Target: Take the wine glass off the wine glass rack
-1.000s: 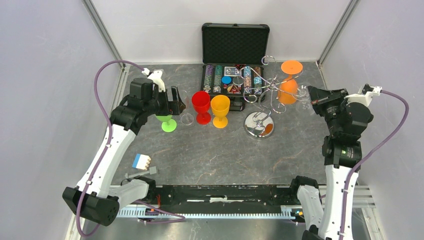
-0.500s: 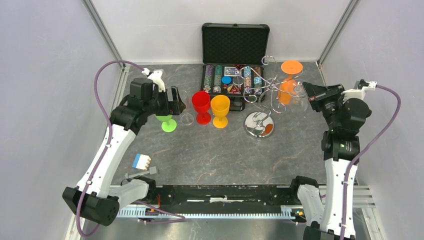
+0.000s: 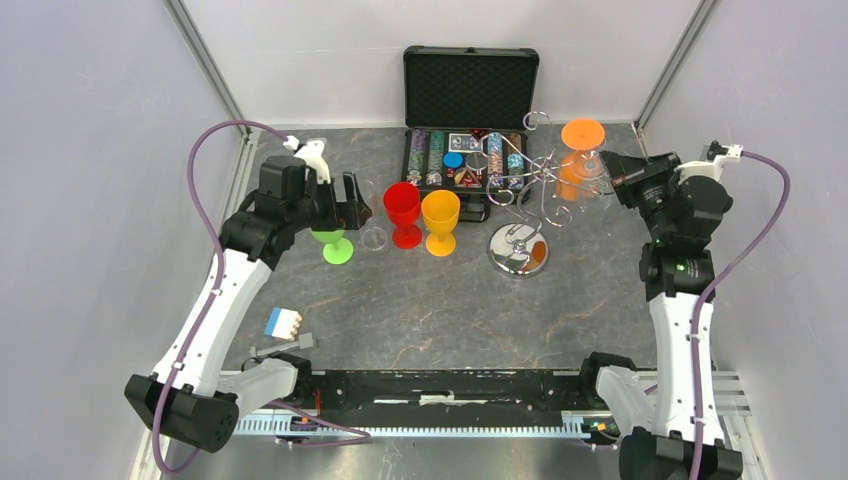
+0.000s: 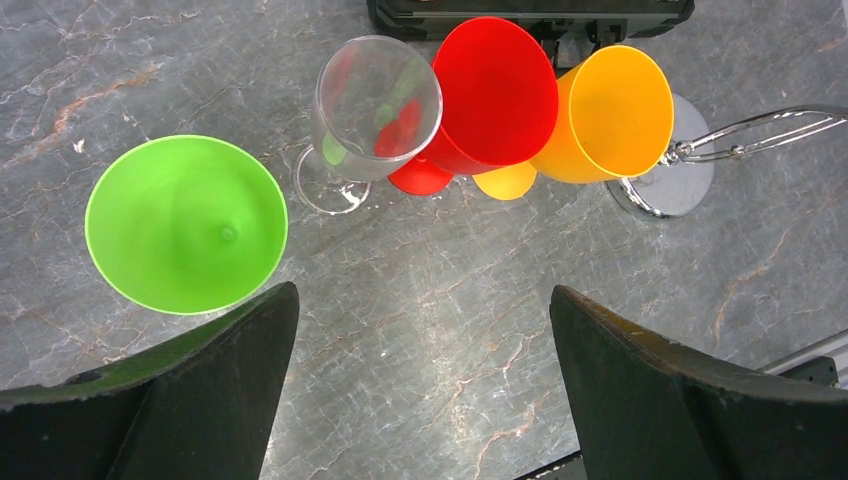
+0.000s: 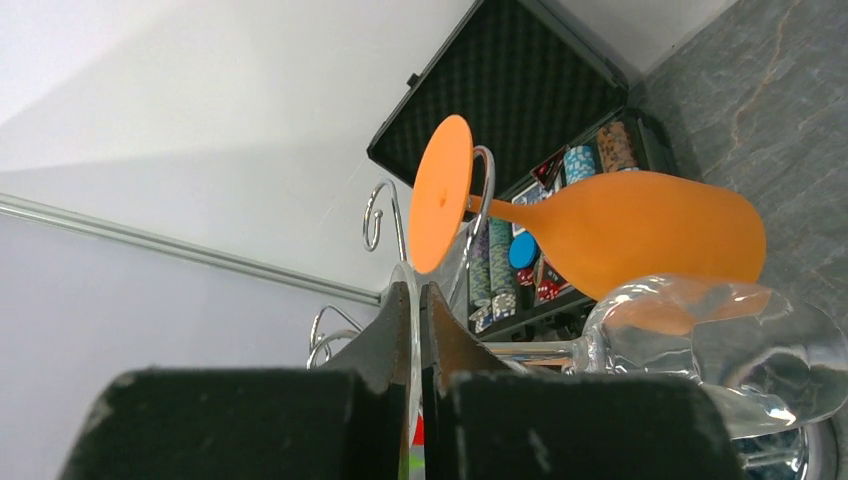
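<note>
The silver wine glass rack (image 3: 520,190) stands at the back right on its shiny disc base (image 3: 517,248). Its curled hooks (image 5: 375,215) also show in the right wrist view. An orange wine glass (image 5: 640,230) hangs on it upside down, foot (image 3: 582,133) on top. My right gripper (image 5: 418,300) is shut on the thin foot of a clear wine glass (image 5: 700,340), which is upside down beside the orange one. I cannot tell whether the clear glass still touches the rack. My left gripper (image 4: 422,295) is open over bare table, close to a green glass (image 4: 185,222).
A clear glass (image 4: 375,110), a red glass (image 4: 495,90) and a yellow-orange glass (image 4: 615,110) stand upright in a row beside the green one. An open black case of poker chips (image 3: 468,130) sits at the back, right behind the rack. A small blue-and-white block (image 3: 283,322) lies near the left arm.
My right arm has moved toward the back of the table with the clear glass's foot in its jaws, close to the orange glass. The left arm has stayed put.
</note>
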Tool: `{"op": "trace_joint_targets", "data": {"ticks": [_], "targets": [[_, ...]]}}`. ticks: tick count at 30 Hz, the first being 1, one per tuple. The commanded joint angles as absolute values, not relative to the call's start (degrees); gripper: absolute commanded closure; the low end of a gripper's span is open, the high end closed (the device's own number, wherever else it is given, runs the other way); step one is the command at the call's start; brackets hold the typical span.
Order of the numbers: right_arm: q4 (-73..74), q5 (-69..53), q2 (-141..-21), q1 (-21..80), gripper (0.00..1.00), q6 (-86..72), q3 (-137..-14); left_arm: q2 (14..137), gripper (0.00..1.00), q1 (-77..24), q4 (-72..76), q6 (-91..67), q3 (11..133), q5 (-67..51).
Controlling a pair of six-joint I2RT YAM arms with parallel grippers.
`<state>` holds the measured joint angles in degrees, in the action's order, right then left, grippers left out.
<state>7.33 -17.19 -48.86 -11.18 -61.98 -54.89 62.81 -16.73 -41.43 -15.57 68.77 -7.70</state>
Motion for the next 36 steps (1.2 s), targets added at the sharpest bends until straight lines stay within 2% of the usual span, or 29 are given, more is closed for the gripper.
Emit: {"op": "trace_joint_targets", "data": {"ticks": [1,8,21,28,36], "targets": [[3.19,-11.40,-49.61,-9.43,1.00,-58.88,-59.80,60.11,0.00,-16.52,-37.99,-17.07,69.08,-8.79],[4.58,-5.37,-50.12,-9.14,1.00,-57.94,-60.22,57.23,0.00,-16.52,-37.40,-17.49,69.43,-10.28],[15.52,7.93,-43.83,-9.14,1.00,-53.52,-63.74,53.60,0.00,-16.52,-31.80,-19.23,69.51,-22.99],[23.94,6.46,-39.71,-9.14,1.00,-51.37,-67.58,53.35,0.00,-16.61,-23.03,-25.28,68.44,-32.39],[30.80,-4.86,-30.60,-9.14,1.00,-55.97,-67.26,53.87,0.00,-17.01,-19.42,-31.67,67.59,-33.45]]}}
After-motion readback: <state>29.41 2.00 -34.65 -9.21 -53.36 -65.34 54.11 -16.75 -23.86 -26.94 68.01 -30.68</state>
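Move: The clear wine glass, stem already pinched upside down in my right hand, has its middle about 8 cm below those fingertips. From there the rack's hub is some 9 cm left and 2 cm back, the orange goblet about 4 cm ahead and 4 cm left. From my left hand the held glass is about 42 cm right, 5 cm ahead; the standing glass is 5 cm ahead, 2 cm right, the red goblet 5 cm ahead, 9 cm right, both low. Keeping my pinch on the inverted glass, my right hand swings it rightward about 5 cm, clear of the rack and orange goblet, then draws it back some 10 cm while rising, the wrist turning clockwise. Meanwhile my empty left hand lifts about 11 cm, drifting right and back, fingers staying wide open as they tip up, roll and turn clockwise towards the glass's side. ##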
